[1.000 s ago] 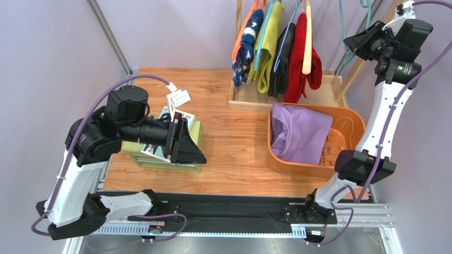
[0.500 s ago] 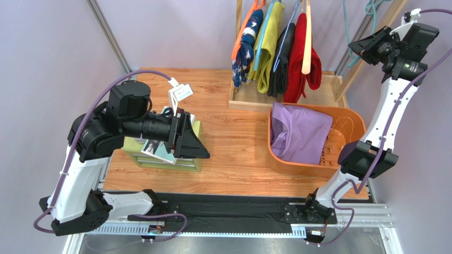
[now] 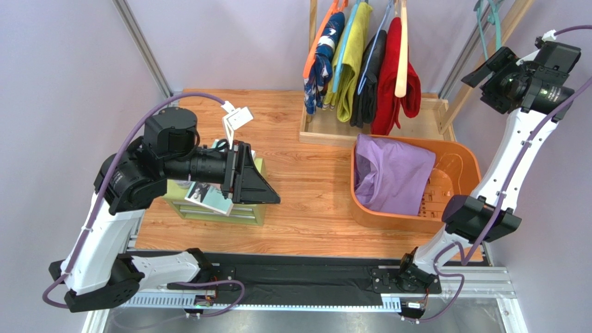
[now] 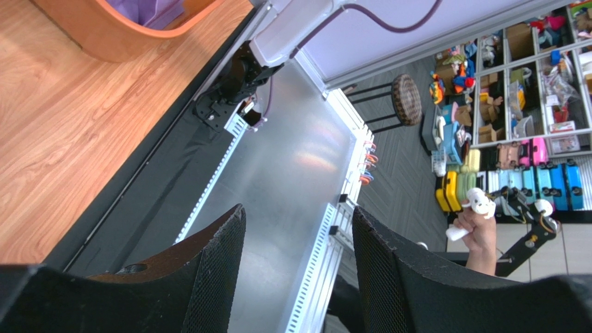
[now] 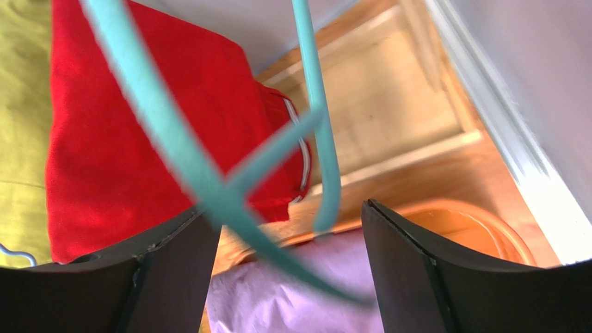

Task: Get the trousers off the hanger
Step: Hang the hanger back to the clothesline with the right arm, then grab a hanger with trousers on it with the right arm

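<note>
Four pairs of trousers hang on the rack at the back: navy patterned (image 3: 324, 62), yellow-green (image 3: 353, 59), black (image 3: 370, 80) and red (image 3: 396, 90). The lilac trousers (image 3: 392, 173) lie in the orange basket (image 3: 465, 156). My right gripper (image 3: 483, 67) is raised at the far right, open. In its wrist view a bare teal hanger (image 5: 167, 139) crosses blurred in front of the spread jaws of the right gripper (image 5: 283, 208), free of both fingers, with red trousers (image 5: 104, 139) and lilac trousers (image 5: 278, 305) beyond. My left gripper (image 3: 267, 194) hovers open and empty at the left.
A green box (image 3: 243, 211) holding booklets sits under the left arm, the arm's white wrist camera near it. The rack's wooden base tray (image 3: 326, 132) stands behind the basket. The left wrist view of the left gripper (image 4: 299, 211) looks past the table's near edge.
The right gripper has opened and let go of the teal hanger, which now swings, and the arm has drawn back to the right. The left arm has drifted slightly right.
</note>
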Controlling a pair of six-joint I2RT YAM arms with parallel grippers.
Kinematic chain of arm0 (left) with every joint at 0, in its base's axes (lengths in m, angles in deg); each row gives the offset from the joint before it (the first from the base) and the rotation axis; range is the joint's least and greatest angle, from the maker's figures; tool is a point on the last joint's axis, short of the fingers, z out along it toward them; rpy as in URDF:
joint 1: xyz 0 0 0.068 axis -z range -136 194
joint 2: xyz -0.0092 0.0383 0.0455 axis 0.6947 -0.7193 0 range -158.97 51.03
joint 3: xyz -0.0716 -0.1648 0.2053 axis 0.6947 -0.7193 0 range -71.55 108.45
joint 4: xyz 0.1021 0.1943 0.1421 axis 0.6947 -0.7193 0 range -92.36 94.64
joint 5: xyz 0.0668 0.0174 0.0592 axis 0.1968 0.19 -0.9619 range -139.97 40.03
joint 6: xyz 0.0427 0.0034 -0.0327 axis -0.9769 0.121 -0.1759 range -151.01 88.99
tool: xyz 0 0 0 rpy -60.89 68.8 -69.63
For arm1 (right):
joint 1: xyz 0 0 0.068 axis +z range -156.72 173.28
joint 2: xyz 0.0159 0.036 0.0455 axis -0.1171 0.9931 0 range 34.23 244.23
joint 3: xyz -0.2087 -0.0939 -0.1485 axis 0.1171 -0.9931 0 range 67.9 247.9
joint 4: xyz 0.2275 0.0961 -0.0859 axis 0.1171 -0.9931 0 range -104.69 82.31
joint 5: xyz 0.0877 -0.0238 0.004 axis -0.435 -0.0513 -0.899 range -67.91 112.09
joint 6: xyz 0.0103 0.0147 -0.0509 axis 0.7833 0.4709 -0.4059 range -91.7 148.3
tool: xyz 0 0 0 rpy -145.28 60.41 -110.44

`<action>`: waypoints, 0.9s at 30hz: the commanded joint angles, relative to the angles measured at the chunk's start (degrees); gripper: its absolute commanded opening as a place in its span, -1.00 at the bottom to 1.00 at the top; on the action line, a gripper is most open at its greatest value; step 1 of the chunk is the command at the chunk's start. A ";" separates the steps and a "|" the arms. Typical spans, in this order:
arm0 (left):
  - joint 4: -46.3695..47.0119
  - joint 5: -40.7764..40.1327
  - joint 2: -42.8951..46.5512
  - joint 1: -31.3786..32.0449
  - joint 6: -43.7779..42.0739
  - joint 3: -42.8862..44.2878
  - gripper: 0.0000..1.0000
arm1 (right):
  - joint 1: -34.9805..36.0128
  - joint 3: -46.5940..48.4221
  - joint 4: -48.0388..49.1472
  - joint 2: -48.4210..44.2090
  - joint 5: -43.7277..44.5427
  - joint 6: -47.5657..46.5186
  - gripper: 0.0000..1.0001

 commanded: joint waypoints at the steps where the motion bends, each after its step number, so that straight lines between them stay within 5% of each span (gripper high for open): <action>1: 5.51 0.65 2.52 0.21 2.48 -3.02 0.27 | -0.08 0.11 -5.55 -8.83 8.45 -2.82 0.57; 10: 7.09 -0.84 4.63 0.21 3.36 -4.52 0.27 | 1.41 -3.15 -7.05 -20.97 14.17 0.25 0.58; 13: 7.88 -1.02 5.33 0.21 3.97 -5.14 0.27 | 2.81 -2.71 -3.81 -22.90 9.18 2.18 0.56; 22: 10.87 -0.67 6.74 0.21 5.64 -8.12 0.27 | 23.80 4.41 3.31 -14.75 3.97 6.31 0.54; 27: 12.54 -1.81 8.41 0.21 6.78 -9.53 0.27 | 27.87 0.90 11.75 -11.66 5.12 6.85 0.54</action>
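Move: Just ahead of the open right hand, some 4 cm out and almost level, hangs the near end of the emptied teal hanger. About 20 cm to this hand's left and 3 cm farther out is the near end of the cream hanger; the red trousers on it lie roughly 8 cm ahead, 19 cm left and 9 cm below. From the left hand the cream hanger's end is around 33 cm ahead, 30 cm right and slightly lower. Drawing back from the teal hanger, the right hand withdraws about 13 cm and climbs nearly as much, then swings some 18 cm left while coming forward again by 8 cm, towards the near end of the cream hanger. The fingers stay wide open and touch nothing at the end; the wrist first turns slightly clockwise, then swings counter-clockwise and tips the fingers up, each by roughly 20 degrees from the start. ##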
